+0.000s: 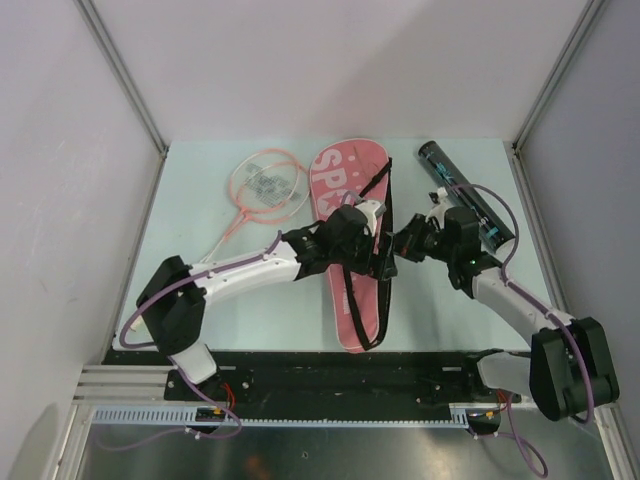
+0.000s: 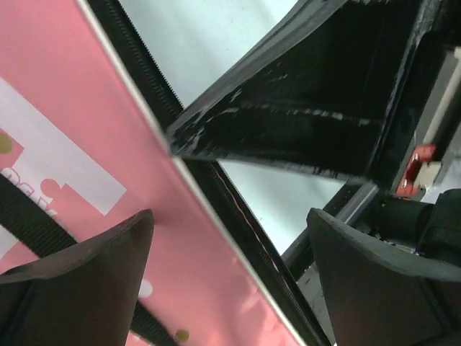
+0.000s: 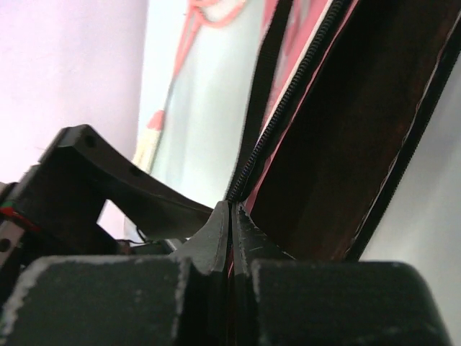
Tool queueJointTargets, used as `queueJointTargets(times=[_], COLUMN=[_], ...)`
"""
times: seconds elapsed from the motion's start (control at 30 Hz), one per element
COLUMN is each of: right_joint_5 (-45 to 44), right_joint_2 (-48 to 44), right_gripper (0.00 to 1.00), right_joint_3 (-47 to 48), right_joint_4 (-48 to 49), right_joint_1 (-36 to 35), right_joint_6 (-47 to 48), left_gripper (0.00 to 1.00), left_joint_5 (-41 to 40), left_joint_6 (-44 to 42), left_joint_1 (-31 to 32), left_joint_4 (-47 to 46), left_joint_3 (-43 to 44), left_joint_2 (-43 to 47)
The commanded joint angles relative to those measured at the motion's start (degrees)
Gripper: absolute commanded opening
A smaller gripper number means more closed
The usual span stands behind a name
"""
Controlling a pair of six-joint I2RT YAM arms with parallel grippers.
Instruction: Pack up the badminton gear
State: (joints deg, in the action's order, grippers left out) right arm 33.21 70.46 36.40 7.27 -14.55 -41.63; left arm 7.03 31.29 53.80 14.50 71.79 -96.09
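Observation:
The long pink racket cover (image 1: pixel 345 300) lies lengthwise in the middle of the table, white letters at its far end and a black strap (image 1: pixel 385 200) across it. My right gripper (image 3: pixel 230 205) is shut on the cover's zip edge (image 3: pixel 288 101), with pink cloth pinched between the fingers. My left gripper (image 2: pixel 230 216) hovers open just above that same edge (image 2: pixel 238 209), and nothing is between its fingers. Two pink-white rackets lie at the far left, with small pale things on their strings. The black tube (image 1: pixel 466 195) lies at the far right.
Both wrists meet over the cover's right side (image 1: pixel 385 245), close to each other. The right gripper's finger (image 2: pixel 302 122) fills the top of the left wrist view. Walls and metal posts (image 1: pixel 120 75) enclose the table on three sides.

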Motion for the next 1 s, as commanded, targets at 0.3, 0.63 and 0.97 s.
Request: queueJointTargets(times=[0.3,0.63,0.97], right_joint_5=[-21.3,-19.3,8.9], right_joint_2=[-4.8,-6.4,5.7], right_gripper=[0.00,0.99,0.95], right_joint_3=[-0.6,6.3,10.6], right_joint_4=[11.0,-3.1,-2.8], right_joint_1=[-13.5,-8.6,13.2], right_joint_6=[-19.0,-4.2,11.3], left_gripper=[0.56,0.00,0.00], left_joint_5=[-15.4,-18.9,-12.9], left_joint_6=[1.0,0.2,2.0], left_joint_1=[1.0,0.9,0.4], left_joint_4=[-1.4,-1.2,-7.6], left_joint_3=[-7.0,-8.3,-14.5], left_joint_2=[7.8,10.6,19.0])
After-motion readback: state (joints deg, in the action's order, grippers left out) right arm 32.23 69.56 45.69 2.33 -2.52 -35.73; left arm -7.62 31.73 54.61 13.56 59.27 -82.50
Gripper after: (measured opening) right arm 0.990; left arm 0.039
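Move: The bag's zipper edge is already pinched in the right fingers and runs down between the left hand's open fingers, about 1 cm ahead of and 1 cm below their midpoint. From the right hand the bag's middle lies about 10 cm left, level ahead, some 10 cm lower; the shuttlecock tube lies 12 cm ahead, 20 cm right, 12 cm lower. The rackets' heads are about 28 cm left of the left hand, 18 cm ahead, 13 cm below. The bag's zipper edge is handed over: the right hand, still pinching it, draws it about 5 cm left and slightly up, while the left fingers travel with it, turning some 10 degrees counter-clockwise, and close on it. The right then opens, lets go and swings about 12 cm right and 6 cm forward, rising slightly; the left keeps its pinch, ending some 6 cm left of its start. ##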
